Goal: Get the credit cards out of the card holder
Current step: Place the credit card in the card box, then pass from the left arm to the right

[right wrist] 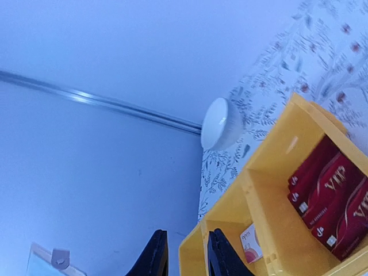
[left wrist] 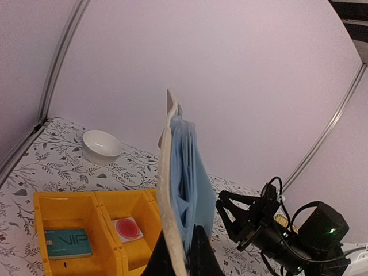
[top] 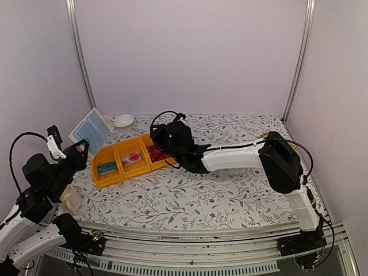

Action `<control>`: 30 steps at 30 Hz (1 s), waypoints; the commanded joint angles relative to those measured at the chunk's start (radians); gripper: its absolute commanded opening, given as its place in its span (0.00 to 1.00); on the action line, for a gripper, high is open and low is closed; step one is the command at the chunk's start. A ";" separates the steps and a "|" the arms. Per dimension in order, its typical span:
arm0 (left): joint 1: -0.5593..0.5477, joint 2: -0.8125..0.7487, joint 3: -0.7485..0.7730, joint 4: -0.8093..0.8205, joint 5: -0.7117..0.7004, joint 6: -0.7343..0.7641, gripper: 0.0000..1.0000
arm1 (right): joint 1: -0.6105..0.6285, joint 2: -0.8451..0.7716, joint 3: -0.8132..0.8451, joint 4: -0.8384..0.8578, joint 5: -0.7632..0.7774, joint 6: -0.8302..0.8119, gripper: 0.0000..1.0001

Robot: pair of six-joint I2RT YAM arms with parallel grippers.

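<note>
My left gripper (left wrist: 181, 254) is shut on the bottom edge of the card holder (left wrist: 183, 167) and holds it upright in the air; its whitish cover and pale blue leaves show. From above, the card holder (top: 90, 129) hangs over the table's left rear. Red credit cards (right wrist: 333, 201) lie stacked in the right yellow bin, a pink card (left wrist: 127, 230) in the middle one, and a teal card (left wrist: 68, 243) in the left one. My right gripper (right wrist: 187, 259) hovers over the bins with its jaws apart and nothing between them; in the top view it (top: 160, 141) is above the red cards (top: 156, 154).
The yellow three-part bin (top: 118, 150) sits left of centre on the flowered tablecloth. A white bowl (top: 123, 121) stands behind it near the back wall. A pale cup-shaped container (top: 71, 198) stands at the front left beside my left arm.
</note>
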 commanded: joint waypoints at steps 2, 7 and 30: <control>0.010 0.002 -0.029 0.189 0.265 0.078 0.00 | 0.000 -0.306 -0.115 0.246 -0.280 -0.847 0.30; 0.010 0.062 -0.019 0.295 0.513 0.117 0.00 | -0.007 -0.502 -0.204 0.083 -0.688 -1.144 0.42; -0.022 0.355 0.077 0.464 1.095 0.088 0.00 | -0.002 -0.820 -0.322 -0.608 -0.937 -1.392 0.67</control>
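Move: The card holder is pinched in the left fingers, its middle some 6 cm ahead of that hand and slightly above. From the right hand its middle lies about 20 cm left, 12 cm back and 12 cm higher. The red cards in the card box sit roughly 12 cm below the right hand, about 1 cm to its right; the pink card in the middle compartment is some 8 cm left of that hand, 2 cm back and equally low. Keeping its pinch on the card holder, the left hand carries it about 17 cm right and some 7 cm back, swinging 60 degrees clockwise. The empty right hand leaves the card box, climbing steeply and back, then sinks partway while still drawing back and a little right; it ends 21 cm back and 17 cm higher, turned to point left, fingers opened wide around the holder's free edge without a clear touch. ##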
